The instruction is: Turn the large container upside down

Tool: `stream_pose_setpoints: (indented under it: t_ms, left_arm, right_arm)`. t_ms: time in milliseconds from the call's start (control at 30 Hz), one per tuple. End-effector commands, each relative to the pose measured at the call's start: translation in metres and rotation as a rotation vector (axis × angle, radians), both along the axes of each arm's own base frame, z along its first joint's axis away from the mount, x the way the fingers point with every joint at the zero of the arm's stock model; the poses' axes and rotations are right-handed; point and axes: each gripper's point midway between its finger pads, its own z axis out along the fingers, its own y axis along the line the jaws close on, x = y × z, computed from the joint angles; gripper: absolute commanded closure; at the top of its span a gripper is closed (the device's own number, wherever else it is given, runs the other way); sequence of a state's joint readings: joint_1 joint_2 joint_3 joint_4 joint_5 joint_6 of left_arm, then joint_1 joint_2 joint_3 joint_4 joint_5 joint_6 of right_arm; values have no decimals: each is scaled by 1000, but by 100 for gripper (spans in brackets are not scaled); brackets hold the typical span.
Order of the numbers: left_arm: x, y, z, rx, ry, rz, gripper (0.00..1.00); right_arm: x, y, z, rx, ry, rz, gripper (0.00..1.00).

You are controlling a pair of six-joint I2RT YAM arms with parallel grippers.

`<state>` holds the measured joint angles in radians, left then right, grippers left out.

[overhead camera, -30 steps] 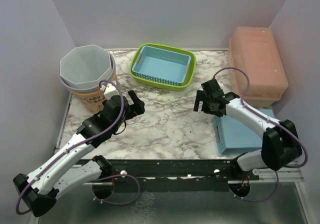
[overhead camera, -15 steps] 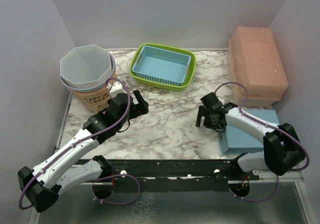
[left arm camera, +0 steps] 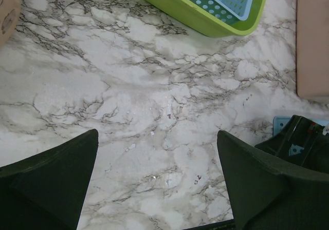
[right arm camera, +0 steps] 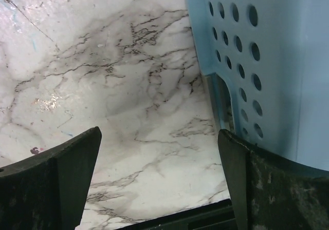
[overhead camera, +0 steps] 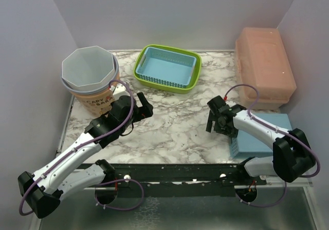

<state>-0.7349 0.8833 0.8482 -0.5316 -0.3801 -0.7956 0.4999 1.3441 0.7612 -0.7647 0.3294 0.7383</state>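
Observation:
The large container (overhead camera: 262, 137) is a light blue perforated basket lying bottom-up at the near right of the marble table; its holed side wall (right arm camera: 267, 60) fills the right of the right wrist view. My right gripper (overhead camera: 215, 118) (right arm camera: 159, 132) is open and low over the marble just left of it. The right finger (right arm camera: 241, 178) is close against the container's wall, and nothing lies between the jaws. My left gripper (overhead camera: 143, 109) (left arm camera: 157, 135) is open and empty over bare marble at centre left.
A big pink tub (overhead camera: 264, 65) stands at the back right. A green basket (overhead camera: 167, 68) with a smaller blue one nested inside is at the back centre. A stack of bucket-like cups (overhead camera: 87, 76) is at the back left. The table's front edge runs just below the right gripper.
The right gripper has drawn back toward the near edge and to the right, and the blue container has shifted right with it. The left gripper moved slightly to the right, then stayed put.

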Motion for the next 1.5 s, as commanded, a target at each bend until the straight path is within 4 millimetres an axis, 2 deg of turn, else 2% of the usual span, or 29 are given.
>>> stream_pose_setpoints:
  t_ms: [0, 133, 333, 433, 533, 700, 833, 967, 1067, 1133, 1233, 1267, 1300, 1367, 1467]
  left_arm:
    - [-1, -2, 3, -16, -11, -16, 1]
    - [-1, -3, 1, -17, -4, -20, 1]
    - [-2, -6, 0, 0, -3, -45, 1]
    - [0, -8, -2, 26, 3, -66, 1]
    - [4, -14, -3, 48, 9, -89, 1]
    - [11, -24, -4, 57, 27, -108, 1]
    - [13, -27, -3, 37, 19, -105, 1]
    - [7, -25, -10, 17, 30, -107, 1]
    - [1, -25, -15, 3, 41, -117, 1]
    - [-3, -25, -15, -4, 43, -127, 1]
    - [-8, -24, -16, -15, 40, -142, 1]
    - [-9, -23, -17, -14, 42, -146, 1]
    - [-10, -23, -17, -12, 42, -152, 1]
    - [-12, -24, -17, -10, 43, -166, 1]
    - [-14, -27, -12, -21, 43, -185, 1]
  right_arm:
    - [-7, -8, 16, -17, -1, -69, 0]
    - [-10, -13, 19, -25, -13, -106, 0]
    - [-15, -34, 31, -85, -86, -250, 0]
    - [-9, -27, 38, -37, -120, -206, 0]
    - [6, 1, 48, 93, -165, -59, 0]
    - [40, 60, 93, 374, -340, 123, 2]
    - [67, 90, 118, 493, -409, 136, 5]
    - [94, 112, 130, 539, -399, 127, 6]
    - [125, 118, 134, 504, -424, 86, 6]
    - [154, 120, 144, 425, -468, 140, 4]
    - [196, 108, 152, 265, -469, 93, 3]
    - [208, 109, 155, 253, -464, 104, 3]
    - [220, 115, 147, 256, -444, 117, 3]
    - [242, 120, 147, 280, -446, 95, 3]
    - [269, 116, 141, 260, -479, 7, 3]
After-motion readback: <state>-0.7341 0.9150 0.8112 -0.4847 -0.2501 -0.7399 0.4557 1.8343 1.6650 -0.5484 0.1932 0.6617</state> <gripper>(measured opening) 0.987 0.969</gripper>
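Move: The blue container nested in the green tub lies about 30 cm ahead of the right hand and 22 cm to its left, roughly level with its fingers. The upturned blue container has its perforated end wall beside the right finger, its middle about 18 cm to the hand's right and 3 cm back; the pink box stands some 23 cm ahead and 18 cm to the right. From the left hand the nested container is about 28 cm ahead, 10 cm right and 16 cm below. With its right finger still at the end wall of the upturned blue container, the open right hand first eases about 2 cm right and slightly back, turning some 10 degrees clockwise and starting to rise, to nudge that end round. It then leaves the container and sweeps well over 25 cm forward, about 15 cm left and 15 cm up, tipping its fingers outward to roughly 30 degrees from their starting attitude, to end open above the near right corner of the container in the green tub. ##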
